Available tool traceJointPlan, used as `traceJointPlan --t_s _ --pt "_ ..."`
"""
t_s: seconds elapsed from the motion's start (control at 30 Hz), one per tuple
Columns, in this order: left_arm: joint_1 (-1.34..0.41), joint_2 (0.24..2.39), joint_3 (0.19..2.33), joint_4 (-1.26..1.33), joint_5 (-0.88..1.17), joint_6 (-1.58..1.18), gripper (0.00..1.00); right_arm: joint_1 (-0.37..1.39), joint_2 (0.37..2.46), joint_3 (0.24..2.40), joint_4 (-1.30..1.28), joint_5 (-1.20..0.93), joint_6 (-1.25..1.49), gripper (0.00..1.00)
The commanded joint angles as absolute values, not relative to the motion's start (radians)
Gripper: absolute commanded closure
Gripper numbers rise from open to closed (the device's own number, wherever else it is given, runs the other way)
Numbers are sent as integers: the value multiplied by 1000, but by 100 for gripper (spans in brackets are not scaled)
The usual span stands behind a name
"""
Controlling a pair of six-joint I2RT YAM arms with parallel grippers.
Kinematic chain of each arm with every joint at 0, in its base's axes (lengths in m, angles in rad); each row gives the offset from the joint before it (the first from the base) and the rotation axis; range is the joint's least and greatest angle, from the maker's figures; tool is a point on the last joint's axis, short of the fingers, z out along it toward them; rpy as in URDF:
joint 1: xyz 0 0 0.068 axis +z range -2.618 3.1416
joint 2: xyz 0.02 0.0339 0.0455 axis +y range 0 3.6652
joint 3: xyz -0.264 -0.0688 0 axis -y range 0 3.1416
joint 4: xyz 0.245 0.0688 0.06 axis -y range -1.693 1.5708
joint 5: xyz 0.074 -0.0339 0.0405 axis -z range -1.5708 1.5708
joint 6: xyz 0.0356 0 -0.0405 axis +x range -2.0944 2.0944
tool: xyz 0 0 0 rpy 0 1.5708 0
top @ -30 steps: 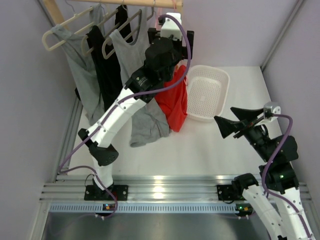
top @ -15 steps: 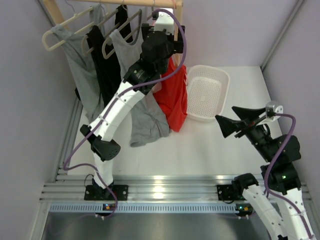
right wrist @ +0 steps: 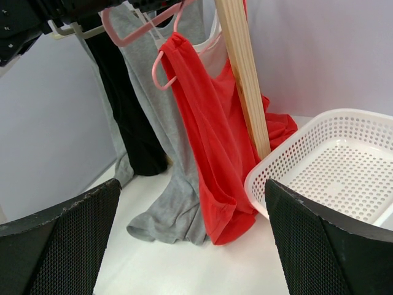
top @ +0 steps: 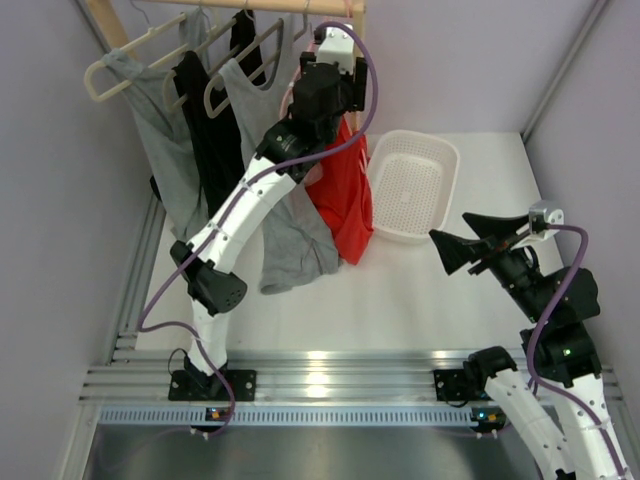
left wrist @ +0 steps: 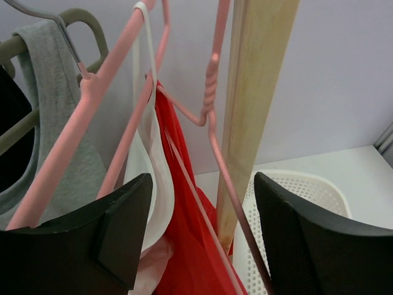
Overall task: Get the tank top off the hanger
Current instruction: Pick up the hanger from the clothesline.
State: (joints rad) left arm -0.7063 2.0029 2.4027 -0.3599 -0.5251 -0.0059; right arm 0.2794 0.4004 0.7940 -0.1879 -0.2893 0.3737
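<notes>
A red tank top [top: 347, 195] hangs from a thin pink hanger [left wrist: 209, 101] on the wooden rail, next to the upright wooden post [left wrist: 255, 92]. In the right wrist view the red tank top [right wrist: 209, 123] drapes down to the table. My left gripper [left wrist: 202, 196] is raised to the hanger's neck, open, with the pink wires and red fabric [left wrist: 184, 246] between its jaws but not pinched. A white strap [left wrist: 150, 153] hangs on the same pink hanger. My right gripper [right wrist: 191, 190] hovers open and empty high over the table, right of the clothes.
A white perforated basket [top: 440, 150] sits on the table right of the post. Left of the red top hang a grey tank top [top: 290, 230], a black one [top: 210, 140] and another grey one [top: 165, 150] on beige hangers.
My left arm has lowered and moved back toward the rail, bringing its jaws around the pink hanger's neck; the jaws have narrowed a little. The right arm has barely moved.
</notes>
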Motion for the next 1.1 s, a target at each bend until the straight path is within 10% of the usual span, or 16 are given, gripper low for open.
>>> traceJointPlan --t_s 0.0,0.5,0.67,0.8,1.07 --pt "-683 1999 2407 -337 -492 -31 30 287 405 839 -195 -285 365 1" --pt "-647 1962 2390 -322 -517 -63 53 287 407 836 -195 -288 365 1" --pt "-641 1954 2388 -319 -486 -89 68 287 405 833 -195 -290 365 1" --pt "-641 1948 2388 -308 -476 -87 100 287 403 830 -195 -290 367 1" --pt "-640 1922 2387 -293 -423 -81 100 285 397 825 -195 -291 367 1"
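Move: The pink hanger carrying the red tank top already passes between the left hand's open fingers just below its twisted neck, about 2 cm ahead and 1 cm to the right, at the fingers' height. The tank top hangs below it, its middle some 18 cm under the hand, about 2 cm ahead and 1 cm right. The wooden post stands about 6 cm ahead and 4 cm right; the white top's hanger, about 3 cm ahead and 5 cm left. From the right hand the red top's hanger is roughly 30 cm ahead, 25 cm left and 10 cm up. The left hand creeps about 2 cm forward and 2 cm to its left, away from the wooden post, its fingers staying level and pointing forward and its right finger carrying the pink hanger's arm leftward. Meanwhile the fingers close from three-quarters open to shut, pinching the hanger between the pads just below its twisted neck, and the hand then eases a mere half centimetre back to the right. ##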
